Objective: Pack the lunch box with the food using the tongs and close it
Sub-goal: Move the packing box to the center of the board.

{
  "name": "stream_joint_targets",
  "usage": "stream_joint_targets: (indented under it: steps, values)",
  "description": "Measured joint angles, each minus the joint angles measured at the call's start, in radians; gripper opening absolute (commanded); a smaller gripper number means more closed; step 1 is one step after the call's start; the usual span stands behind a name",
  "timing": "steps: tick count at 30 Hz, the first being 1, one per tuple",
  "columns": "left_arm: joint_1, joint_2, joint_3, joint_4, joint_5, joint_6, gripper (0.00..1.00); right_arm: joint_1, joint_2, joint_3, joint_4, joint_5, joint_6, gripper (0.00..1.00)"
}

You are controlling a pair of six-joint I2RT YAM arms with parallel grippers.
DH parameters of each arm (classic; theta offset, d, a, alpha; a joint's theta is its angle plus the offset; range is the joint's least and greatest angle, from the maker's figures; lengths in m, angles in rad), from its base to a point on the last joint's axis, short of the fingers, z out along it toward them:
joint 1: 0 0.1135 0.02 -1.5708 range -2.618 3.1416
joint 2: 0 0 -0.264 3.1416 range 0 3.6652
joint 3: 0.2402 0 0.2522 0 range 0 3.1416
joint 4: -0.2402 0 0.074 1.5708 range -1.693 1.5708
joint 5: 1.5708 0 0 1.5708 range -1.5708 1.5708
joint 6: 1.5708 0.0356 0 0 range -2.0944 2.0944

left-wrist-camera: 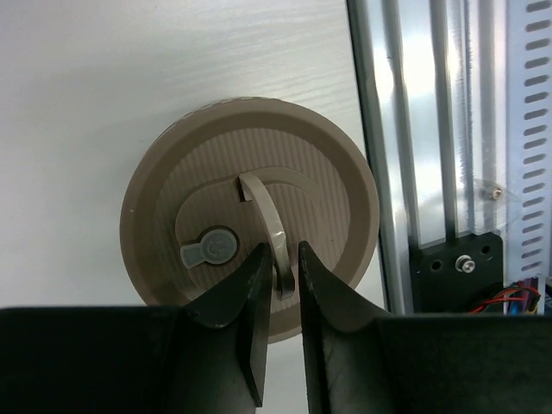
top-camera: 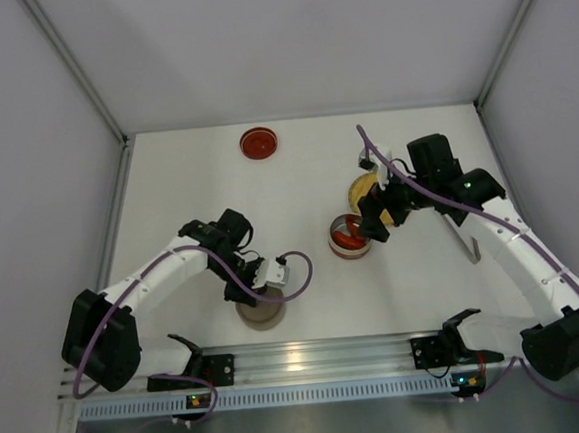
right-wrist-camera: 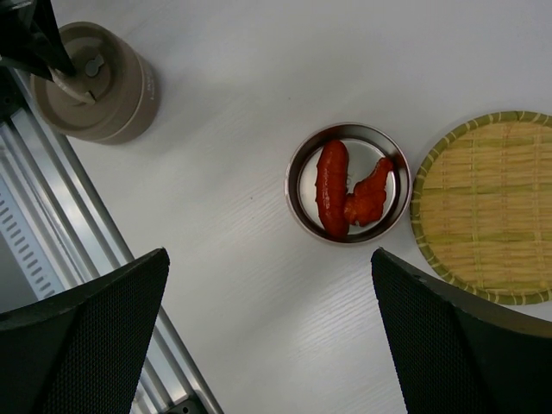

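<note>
The lunch box [left-wrist-camera: 216, 185] is a round beige container with its lid on, standing near the front rail [top-camera: 260, 311]. My left gripper [left-wrist-camera: 280, 250] hangs over it [top-camera: 256, 294]. Its jaws stand narrowly apart astride the lid's upright strap handle [left-wrist-camera: 269, 224], with a slit of space beside the strap. Two elongated red food pieces [right-wrist-camera: 333, 191] lie in a small steel tin [right-wrist-camera: 297, 185] at mid-table [top-camera: 348, 237]. My right gripper [right-wrist-camera: 267, 254] hovers wide open above the table beside that tin [top-camera: 372, 225], holding nothing. The slim grey tongs [top-camera: 472, 248] lie at the right, partly under the right arm.
A round yellow woven plate [right-wrist-camera: 487, 207] lies bare right beside the tin [top-camera: 362, 186]. A round red lid [top-camera: 259, 142] lies at the back of the table. The aluminium rail [left-wrist-camera: 431, 129] runs just past the lunch box. Grey walls enclose the table.
</note>
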Motion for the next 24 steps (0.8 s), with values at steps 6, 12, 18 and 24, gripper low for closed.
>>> stream_joint_targets:
  steps: [6, 12, 18, 24]
  values:
    - [-0.042, -0.012, -0.012, 0.0, 0.011, -0.057, 0.26, 0.0, -0.01, 0.0, -0.002, 0.001, 0.001, 0.99]
    - [-0.042, -0.012, -0.012, 0.007, 0.011, -0.098, 0.33, 0.0, -0.016, 0.0, -0.002, 0.003, 0.001, 0.99]
    - [-0.045, -0.028, -0.014, -0.003, 0.018, -0.122, 0.46, 0.0, -0.024, 0.0, -0.002, 0.003, 0.001, 0.99]
    - [-0.048, -0.088, -0.027, -0.015, 0.011, -0.078, 0.69, 0.0, -0.024, 0.0, -0.002, 0.003, 0.001, 0.99]
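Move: The brown packing box is right at the left gripper, whose partly opened fingers straddle one end of its lid handle. The box's middle is roughly 3 cm to the right, 1 cm ahead and 4 cm below. The steel bowl of sausages stands some 27 cm to the right and 16 cm ahead of the left hand, about 5 cm lower. From the right hand, the packing box is about 30 cm left, 9 cm back and 19 cm below. Ease the left gripper about 2 cm back towards the base, mostly at the start, staying level at the lid handle with the fingers barely more open. Then spread the fingers to about two-thirds open, clear of the handle on both sides, while starting a slow rise of about 1 cm, the wrist practically steady. ##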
